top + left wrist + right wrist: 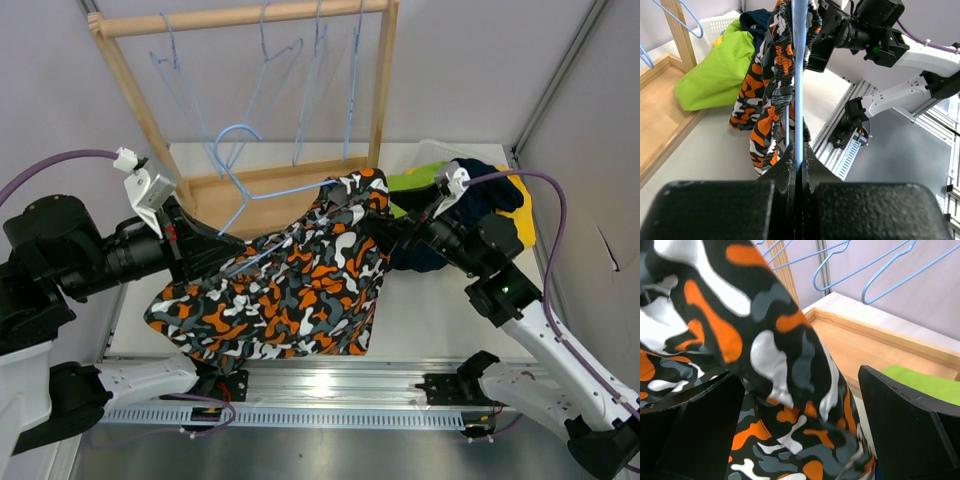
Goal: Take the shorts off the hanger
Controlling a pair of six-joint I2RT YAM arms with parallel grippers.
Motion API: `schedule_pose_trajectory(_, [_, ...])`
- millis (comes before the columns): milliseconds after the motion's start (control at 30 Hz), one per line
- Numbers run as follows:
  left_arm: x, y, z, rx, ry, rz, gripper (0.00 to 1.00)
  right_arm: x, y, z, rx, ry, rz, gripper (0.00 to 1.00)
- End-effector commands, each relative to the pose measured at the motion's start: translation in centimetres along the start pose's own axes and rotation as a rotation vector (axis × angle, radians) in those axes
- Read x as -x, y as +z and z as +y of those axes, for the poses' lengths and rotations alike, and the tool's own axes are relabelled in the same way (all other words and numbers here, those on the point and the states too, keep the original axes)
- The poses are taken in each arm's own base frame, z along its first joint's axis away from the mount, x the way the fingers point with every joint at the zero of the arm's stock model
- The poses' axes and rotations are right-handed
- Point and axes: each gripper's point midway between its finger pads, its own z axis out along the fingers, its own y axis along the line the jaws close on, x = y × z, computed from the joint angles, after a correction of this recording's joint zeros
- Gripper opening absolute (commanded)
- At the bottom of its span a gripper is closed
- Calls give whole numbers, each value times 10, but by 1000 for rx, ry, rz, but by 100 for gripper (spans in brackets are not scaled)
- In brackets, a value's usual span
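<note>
The orange-black-white patterned shorts [290,290] hang from a light blue wire hanger [240,150] held high over the table. My left gripper [232,262] is shut on the hanger's wire [799,75], which runs straight up out of the closed jaws [799,155]; the shorts' waistband [765,100] is bunched along it. At the shorts' upper right corner my right gripper [375,225] stands open. In the right wrist view the patterned fabric [765,340] drapes between its wide-apart fingers [910,425], and neither finger presses on it.
A wooden rack [240,15] with several empty blue hangers [300,90] stands at the back on a wooden base [880,345]. Lime green [415,180], navy [490,190] and yellow [525,215] shorts are piled at the right by a white bin [440,150].
</note>
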Motion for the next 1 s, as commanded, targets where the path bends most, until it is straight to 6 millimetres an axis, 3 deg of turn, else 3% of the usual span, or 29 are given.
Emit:
schedule_pose_trajectory(0, [15,-2,-5,-23,28,-70,0,35,11,7,25,-25,-143,99])
schedule_pose_trajectory(67, [15,-1,-3,-16,34,-74,0,21,13,17,91,8,-127,83])
schedule_pose_trajectory(100, [14,1,-2,-14,37,-68,0,20,16,24,137,5,-140,65])
schedule_pose_trajectory(133, [13,1,2,6,37,-66,0,15,18,29,173,9,-125,10])
schedule_pose_trajectory(167, [10,1,5,21,45,-59,0,10,21,35,202,21,-106,0])
schedule_pose_trajectory(300, [-2,2,17,78,47,-15,0,0,28,26,152,-1,-82,0])
schedule_pose_trajectory(433, [-21,-2,37,182,37,32,0,25,14,-1,26,-69,-146,0])
schedule_pose_trajectory(500, [-31,-6,46,227,27,59,0,38,5,-28,-53,-85,-165,0])
schedule_pose_trajectory(567, [-35,-11,51,261,22,63,0,48,-5,-40,-64,-81,-179,0])
schedule_pose_trajectory(600, [-36,-14,51,263,19,60,0,58,-13,-60,-115,-91,-203,0])
schedule_pose_trajectory(767, [-39,-25,51,273,14,51,0,64,-35,-94,-183,-55,-218,0])
schedule_pose_trajectory(967, [-33,-34,41,226,17,16,0,58,-41,-126,-233,-8,-202,0])
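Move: The orange camouflage shorts' right waist edge already hangs between the right gripper's open fingers, its middle about 3 cm to the left, level fore and aft and about 1 cm lower. From the right hand, the held hanger's middle is some 17 cm left, 1 cm ahead; the green shorts lie about 10 cm ahead, 12 cm right, the navy shorts 2 cm ahead, 18 cm right, both far below. From the left hand, that waist edge is roughly 20 cm right, 4 cm ahead, somewhat lower. Slip the right gripper about 4 cm left into the shorts' waist edge, shut its fingers to pinch the cloth, then reverse and pull right some 12 cm, with about 5 cm forward and a little up, turning slightly clockwise, towards the navy shorts. Keep the left gripper shut on the hanger, lowering it about 5 cm while easing forward and left and turning a little counter-clockwise. ##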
